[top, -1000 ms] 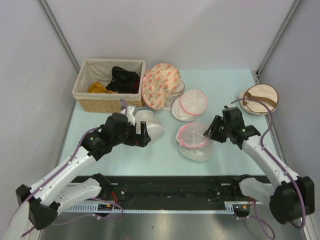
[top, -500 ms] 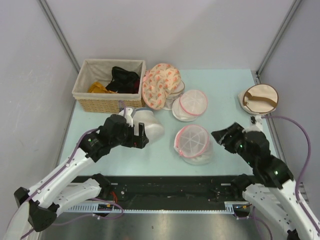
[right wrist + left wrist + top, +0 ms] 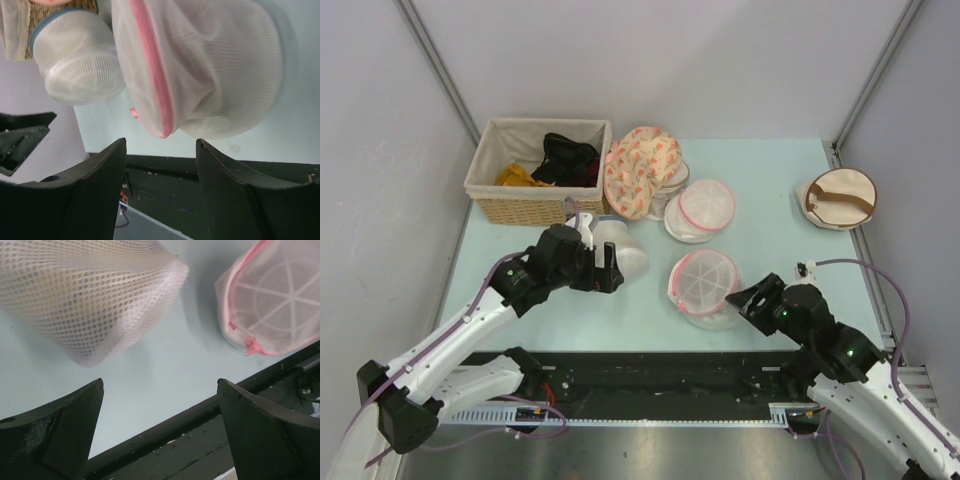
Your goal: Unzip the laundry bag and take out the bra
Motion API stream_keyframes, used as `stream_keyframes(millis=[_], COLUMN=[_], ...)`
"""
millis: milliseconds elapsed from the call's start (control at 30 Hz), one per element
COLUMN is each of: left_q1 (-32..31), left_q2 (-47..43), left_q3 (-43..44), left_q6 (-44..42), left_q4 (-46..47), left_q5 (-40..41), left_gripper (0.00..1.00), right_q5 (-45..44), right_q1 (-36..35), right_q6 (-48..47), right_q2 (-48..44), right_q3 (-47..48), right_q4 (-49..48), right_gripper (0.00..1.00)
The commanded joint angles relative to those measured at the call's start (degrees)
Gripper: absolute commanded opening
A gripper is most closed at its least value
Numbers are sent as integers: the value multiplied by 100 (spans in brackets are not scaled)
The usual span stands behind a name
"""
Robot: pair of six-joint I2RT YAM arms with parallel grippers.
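The laundry bag, a white mesh pouch with a pink zipper band, lies at the table's middle front. It also shows in the left wrist view and fills the right wrist view, with its pink zipper pull hanging at its lower edge. My right gripper is open and empty, just right of the bag and not touching it; in its own view the jaws stand below the bag. My left gripper is open and empty beside a white mesh cylinder. The bra is hidden.
A wicker basket with black and yellow cloth stands back left. A peach floral bag and a second pink-trimmed pouch lie behind. A beige round bag lies far right. The black front rail runs close below both grippers.
My right arm has drawn back from the bag's right side toward the near edge. The bag is still tilted. My left gripper has stayed still.
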State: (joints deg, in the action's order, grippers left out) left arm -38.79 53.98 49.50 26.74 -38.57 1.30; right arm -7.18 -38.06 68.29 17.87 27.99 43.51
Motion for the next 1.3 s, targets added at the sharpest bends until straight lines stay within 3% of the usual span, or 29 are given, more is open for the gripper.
stream_keyframes(millis=[0,167,400,500,533,600,633,733,800,867,1000,1133,1167,1267], left_q1=[-41,-155,-673,-832,-841,-841,-841,-850,-867,-920,-1078,-1394,-1473,-1799], left_q2=[139,333,614,711,789,912,974,1203,1256,1168,512,-594,-842,-1617], left_q3=[-89,-63,-326,-562,-633,-766,-775,-731,-582,-459,-519,-1300,-1754,-2547], left_q6=[305,411,709,876,929,1096,1114,1079,729,108,-835,-2089,-2364,-3585], left_q4=[744,991,1483,1859,2009,2449,2581,2907,2794,2575,2397,3353,4043,4830], left_q5=[-587,-867,-1299,-1404,-1613,-1799,-1957,-2055,-2020,-1897,-1353,-843,-772,-894], left_gripper=[100,100,100,100,100,100,100,100,100,100,100,100,100,99], right_q5=[-582,-1600,-2033,-1946,-1893,-1673,-1560,-779,336,1658,3053,4511,4715,5173], right_q1=[-639,-1562,-1494,-1249,-1186,-924,-844,-380,-45,570,1335,1924,2056,2189], right_q6=[299,457,237,27,-35,-245,-307,-842,-1193,-1396,-2020,-2671,-2811,-2892], right_q2=[627,1578,1808,1659,1632,1527,1483,1299,1298,1333,1430,2069,2159,2396], right_q3=[-13,-21,-57,-57,-57,-57,-57,-48,-4,110,601,1155,1217,1358], right_q4=[-903,-1248,-1477,-1459,-1468,-1503,-1512,-1783,-1950,-1986,-1750,-1530,-1547,-1704], right_gripper=[62,62,56,38,20,0,0,0,0,0,0,0,0,0])
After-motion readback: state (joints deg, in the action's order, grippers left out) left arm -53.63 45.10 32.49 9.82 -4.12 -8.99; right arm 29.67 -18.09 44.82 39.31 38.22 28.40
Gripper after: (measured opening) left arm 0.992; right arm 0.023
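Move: The pink-rimmed laundry bag sits close to the right hand, its middle about 7 cm ahead, 5 cm left and 7 cm below. A white mesh bag lies roughly 19 cm ahead and 28 cm left of that hand, a flat pink-rimmed bag some 30 cm ahead and 5 cm left. From the left hand, the laundry bag is about 24 cm right, 2 cm ahead and 10 cm lower; the white mesh bag is about 13 cm straight ahead. The laundry bag's pink zip edge is pinched on its near right side by the right fingers, which shift left and down, then ease forward while closing; they then lift it about 8 cm, swinging left and turning some 20 degrees counter-clockwise. The open, empty left hand sweeps about 10 cm right towards the bag, slightly back, dips, then rises as its fingers tip up and swing clockwise. ##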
